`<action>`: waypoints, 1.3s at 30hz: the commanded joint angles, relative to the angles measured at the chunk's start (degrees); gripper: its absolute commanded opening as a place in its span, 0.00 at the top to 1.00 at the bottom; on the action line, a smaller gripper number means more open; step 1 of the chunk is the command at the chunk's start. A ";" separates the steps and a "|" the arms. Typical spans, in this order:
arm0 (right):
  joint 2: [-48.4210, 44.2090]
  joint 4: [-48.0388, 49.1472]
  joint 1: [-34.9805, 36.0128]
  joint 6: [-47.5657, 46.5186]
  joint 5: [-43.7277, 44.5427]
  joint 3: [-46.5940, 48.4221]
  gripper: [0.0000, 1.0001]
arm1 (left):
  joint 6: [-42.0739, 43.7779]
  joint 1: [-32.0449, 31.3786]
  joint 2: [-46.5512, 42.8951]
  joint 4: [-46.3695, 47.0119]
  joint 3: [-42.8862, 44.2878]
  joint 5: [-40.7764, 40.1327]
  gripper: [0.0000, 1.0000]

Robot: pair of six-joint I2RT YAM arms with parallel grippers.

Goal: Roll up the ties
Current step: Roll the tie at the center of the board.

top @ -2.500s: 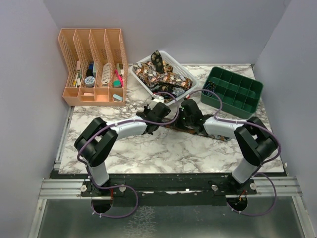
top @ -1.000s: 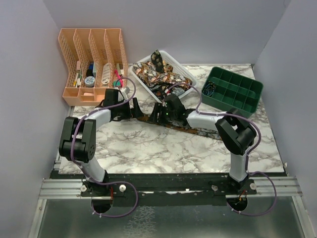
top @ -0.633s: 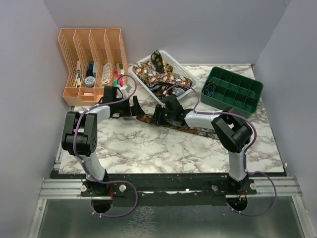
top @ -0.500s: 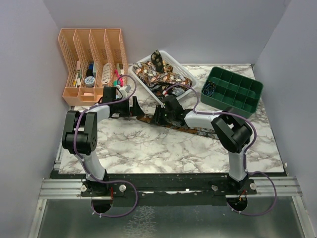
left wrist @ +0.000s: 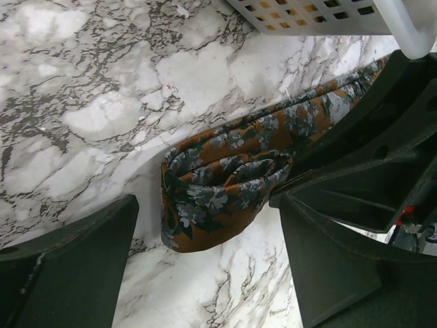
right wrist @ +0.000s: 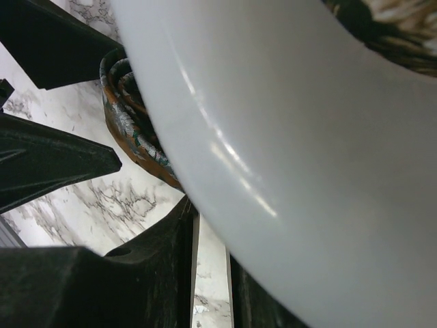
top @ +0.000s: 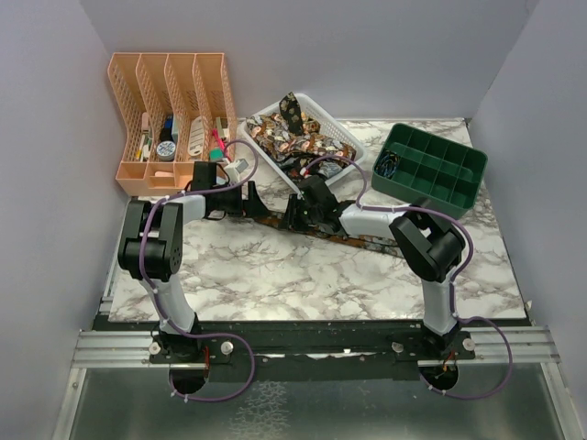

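Observation:
One patterned tie [top: 367, 240] lies flat on the marble, running from the middle toward the right. Its left end is wound into a small roll [left wrist: 218, 198], orange-brown with grey-blue flowers. My left gripper [top: 255, 206] is open, with a finger on each side of the roll [left wrist: 208, 203], not touching it. My right gripper [top: 292, 215] sits on the tie just right of the roll, its black jaws closed around the fabric [left wrist: 321, 137]. In the right wrist view the gripper [right wrist: 208, 232] has its tips hidden behind the basket rim. More ties [top: 293, 137] fill the white basket.
The white basket [top: 353, 147] stands just behind both grippers, and its rim [right wrist: 287, 137] fills the right wrist view. An orange desk organizer [top: 170, 119] is at the back left. A green compartment box [top: 431, 170] is at the back right.
The left arm swung out to the left and then brought its open gripper to the tie's rolled end. The right gripper slid left along the tie to the roll.

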 commanded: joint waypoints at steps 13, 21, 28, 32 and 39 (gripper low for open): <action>0.91 -2.90 -0.03 -1.18 1.86 2.46 0.75 | 1.31 -0.19 1.09 3.44 -1.80 5.77 0.70; -1.82 -3.93 -0.03 -2.75 -0.61 1.47 0.67 | -6.73 -0.67 -1.65 0.08 -3.91 -0.43 1.00; -9.93 0.41 -0.03 -8.06 -9.89 -5.91 0.48 | -21.11 -1.22 -13.78 -6.24 -15.40 -11.08 1.00; -13.83 2.09 0.04 -14.13 -18.19 -9.71 0.43 | -26.56 -1.25 -23.61 -9.26 -22.46 -16.20 1.00; -22.62 15.99 3.84 -36.23 -25.79 -20.72 0.26 | -32.03 -1.32 -33.90 -11.61 -29.21 -23.63 0.89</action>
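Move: The tie's rolled end lies just off the left hand's open fingertips, about 2 cm to the right, 1 cm ahead and 2 cm below. From that hand the tie strip's middle is some 22 cm right and 6 cm back, and the white basket about 12 cm right and 16 cm ahead. The right hand, on the tie beside the roll, has the rolled end about 6 cm to its left, 2 cm ahead and slightly lower; the basket's middle is 18 cm ahead and 4 cm left of it. While the right hand stays pinching the tie beside the roll, the left fingers shut from nearly wide open onto the rolled end, then draw it back about 13 cm along the table towards the robot, drifting slightly left, as the wrist turns some 25 degrees counter-clockwise and tips further down. As that pull starts, the right hand opens to let go and lifts off, going back about 8 cm and up 6 cm over the strip with a similar counter-clockwise turn. ##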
